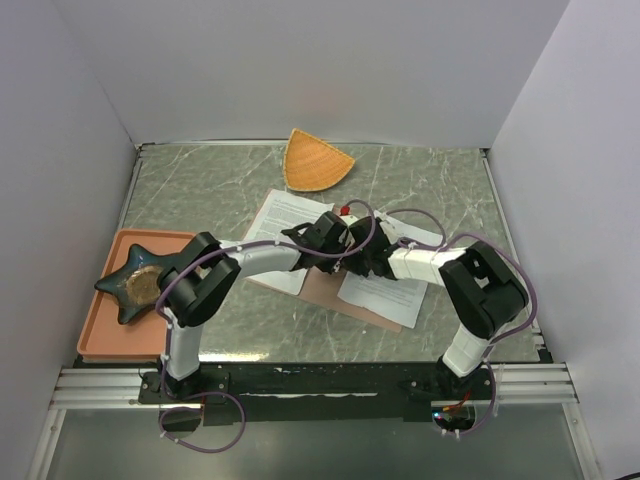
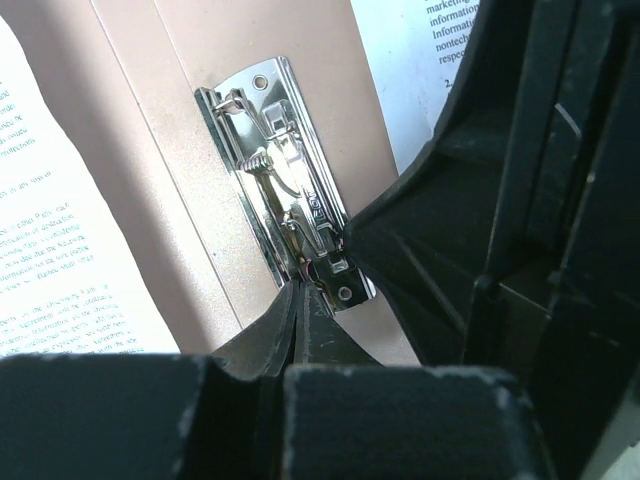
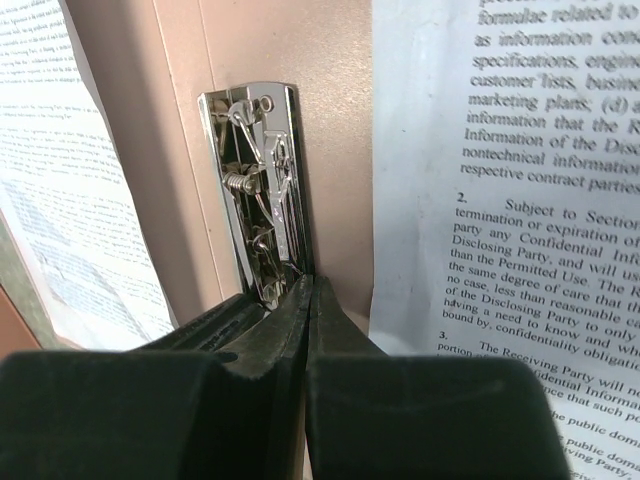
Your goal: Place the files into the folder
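The reddish-brown folder (image 1: 322,291) lies open in the middle of the table. One white file sheet (image 1: 283,222) covers its left half and another (image 1: 385,291) its right half. The metal clip (image 2: 285,180) sits on the bare strip between them; it also shows in the right wrist view (image 3: 262,190). My left gripper (image 1: 346,254) is shut, tips at the clip's near end (image 2: 300,292). My right gripper (image 1: 360,258) is shut too, tips touching the same end (image 3: 314,285). The two grippers sit close beside each other. Whether either pinches part of the clip is hidden.
An orange fan-shaped dish (image 1: 315,160) lies at the back. A salmon rimmed tray (image 1: 105,335) holding a dark star-shaped dish (image 1: 140,280) sits at the left edge. White walls enclose the table on three sides.
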Controlling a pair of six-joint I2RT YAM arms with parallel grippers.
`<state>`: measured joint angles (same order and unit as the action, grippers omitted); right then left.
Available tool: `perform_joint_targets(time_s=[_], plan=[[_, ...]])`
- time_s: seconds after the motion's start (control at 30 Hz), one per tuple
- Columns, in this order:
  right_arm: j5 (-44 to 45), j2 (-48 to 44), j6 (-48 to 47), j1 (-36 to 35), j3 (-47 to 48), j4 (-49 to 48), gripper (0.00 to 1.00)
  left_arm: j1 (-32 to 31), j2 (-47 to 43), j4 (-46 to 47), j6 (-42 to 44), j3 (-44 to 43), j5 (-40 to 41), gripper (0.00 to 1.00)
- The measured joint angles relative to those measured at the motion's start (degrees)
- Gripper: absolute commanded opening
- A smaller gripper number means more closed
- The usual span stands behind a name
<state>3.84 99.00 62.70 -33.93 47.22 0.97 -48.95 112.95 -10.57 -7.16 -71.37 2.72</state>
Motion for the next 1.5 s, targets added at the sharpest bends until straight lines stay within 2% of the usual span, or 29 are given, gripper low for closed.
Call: perform_joint_targets(time_s=[0.23, 0.5, 0.63, 0.83, 0.97, 1.17, 1.5], plan=[[-0.57, 0.28, -0.61, 0.94, -0.96, -2.54, 0.0, -0.28, -1.95, 1.97, 0.37, 1.68, -0.48, 0.01], [-4.39, 1.73, 0.11, 1.05, -2.32, -11.06, 0.0, 2.08, -4.48, -9.35, -0.68, 2.49, -22.45, 0.01], [-5.01, 2.01, 0.44, 0.96, -2.84, -13.11, 0.0, 3.65, -5.57, -13.42, 0.04, 0.79, -26.1, 0.01], [-4.96, 1.46, 0.59, 0.96, -3.93, -13.92, 0.0, 9.62, -9.62, -14.84, 0.39, 0.2, -27.5, 0.01], [-5.03, 0.7, 0.81, 0.81, -5.18, -14.29, 0.0, 13.6, -12.13, -14.01, 0.07, 0.15, -25.51, 0.01], [-4.87, -0.7, 0.92, 0.24, -6.67, -14.73, 0.0, 13.29, -12.24, -12.57, -0.07, 0.55, -22.58, 0.02], [-3.93, -2.49, 0.59, -1.55, -7.69, -13.33, 0.0, 13.07, -6.67, -12.09, -1.31, 1.03, -22.12, 0.01]])
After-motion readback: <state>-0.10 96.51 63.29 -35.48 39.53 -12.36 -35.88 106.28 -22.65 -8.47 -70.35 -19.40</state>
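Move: Both shut grippers are together at the near end of the metal clip. From the left hand, the clip's middle is about 4 cm ahead and 1 cm to the right; from the right hand, about 4 cm ahead and 1 cm to the left, at roughly fingertip height. The left paper is some 11 cm left and 7 cm ahead of the left hand. The right paper is about 10 cm to the right of the right hand and level with it. Bring the left gripper off the clip's near end, fingers still shut: back fast about 8 cm while tilting the fingertips some 20 degrees towards straight down, then up, forward and left, and finally down about 5 cm to hover just left of the clip's near end. Keep the right gripper's shut tip at the near right corner, easing forward and left, then back a little. ##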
